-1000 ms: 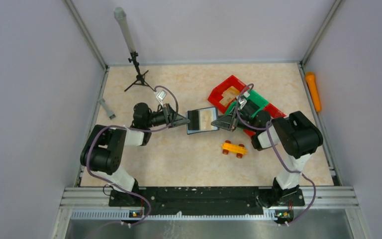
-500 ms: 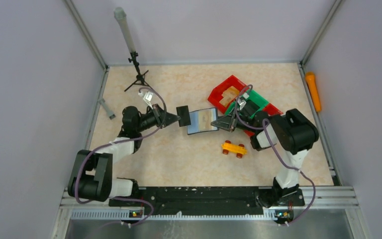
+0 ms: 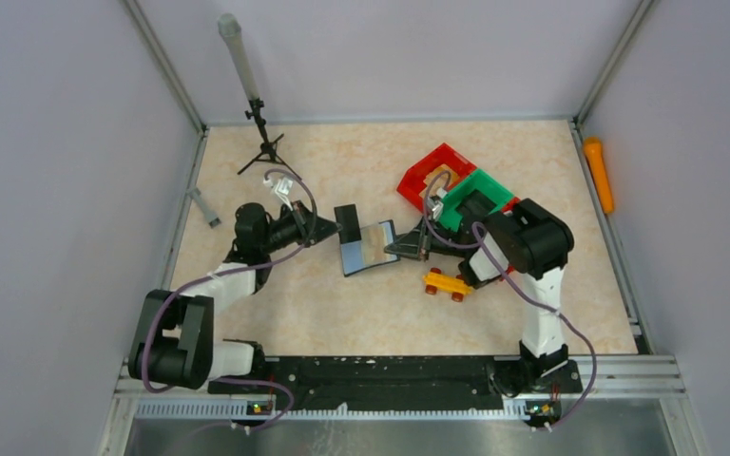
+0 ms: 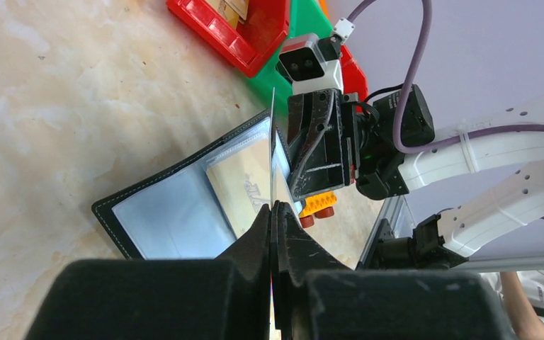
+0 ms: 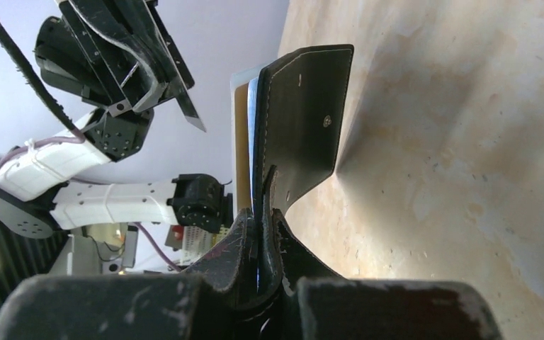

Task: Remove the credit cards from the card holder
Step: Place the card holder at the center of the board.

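The card holder (image 3: 369,249) is held open above mid-table, black outside with a blue-grey inner face. My right gripper (image 3: 407,249) is shut on its right edge. In the right wrist view (image 5: 261,212) the jaws pinch the black leather flap (image 5: 304,120), which has a silver snap. My left gripper (image 3: 331,228) is shut on a dark card (image 3: 347,219) held roughly flat just above the holder's left end. In the left wrist view (image 4: 274,207) this card (image 4: 272,156) shows edge-on as a thin line over the open holder (image 4: 163,219), where a beige card sits in a clear pocket.
A red bin (image 3: 428,171) and a green bin (image 3: 480,195) stand behind the right gripper. A yellow toy brick car (image 3: 447,283) lies just in front of it. A small tripod (image 3: 264,147) stands at the back left. An orange object (image 3: 598,176) lies outside the right rail.
My left gripper pulled the dark card out of the holder to the left. Then my right gripper moved left and nearer with the holder, which is now held tilted under the card.
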You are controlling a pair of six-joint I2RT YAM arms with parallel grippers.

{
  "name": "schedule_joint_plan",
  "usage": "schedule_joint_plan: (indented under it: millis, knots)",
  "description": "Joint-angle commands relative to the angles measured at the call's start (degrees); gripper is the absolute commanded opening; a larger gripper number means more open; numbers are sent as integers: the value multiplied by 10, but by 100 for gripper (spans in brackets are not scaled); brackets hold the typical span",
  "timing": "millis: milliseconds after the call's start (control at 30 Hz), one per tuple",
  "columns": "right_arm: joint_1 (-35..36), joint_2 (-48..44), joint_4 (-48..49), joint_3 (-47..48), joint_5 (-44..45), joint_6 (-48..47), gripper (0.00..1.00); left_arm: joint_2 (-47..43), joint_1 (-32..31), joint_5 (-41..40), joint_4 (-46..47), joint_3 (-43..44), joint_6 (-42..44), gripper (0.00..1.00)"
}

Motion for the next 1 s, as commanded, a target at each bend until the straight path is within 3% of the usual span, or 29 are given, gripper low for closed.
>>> schedule_joint_plan:
  millis: [0, 233, 467, 600, 700, 833, 967]
  knots:
    - [17, -9, 43, 19, 17, -50, 0, -1, 0, -8, 1, 4, 16, 0]
    - [15, -55, -118, 19, 47, -146, 21, 3, -1, -75, -112, 23, 65, 0]
    - [15, -113, -294, 31, 94, -252, 39, 38, -2, -56, -88, 25, 52, 0]
    - [14, -184, -474, 44, 174, -351, 53, 29, -5, -57, -88, 25, 55, 0]
    - [13, -240, -563, 48, 252, -404, 70, 22, -7, -54, -99, 29, 62, 0]
    - [13, -325, -556, 16, 305, -438, 79, 34, -19, -15, -51, 30, 44, 0]
    - [14, -351, -473, -9, 224, -435, 79, 40, -42, 11, -12, 34, 33, 0]
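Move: The right hand holds the open card holder by its right edge; the spot on the board where it will lie is centred some 4 cm to this hand's left, about 1 cm back and 4 cm below. From the same hand, the yellow toy car sits about 12 cm right and 8 cm back, while the red tray is roughly 9 cm right and 16 cm ahead. From the left hand, which holds the black card, the spot lies about 8 cm right, 5 cm back and 10 cm below. Downward about 3 cm with fingers tipping down, the right hand lowers the card holder and opens from almost shut to wide, letting go of its edge; it then swings roughly 4 cm forward and right while climbing about 5 cm clear. The left hand, fingers still shut on the black card, sinks some 5.5 cm beside the holder's left end, then begins to lift and drift right. ##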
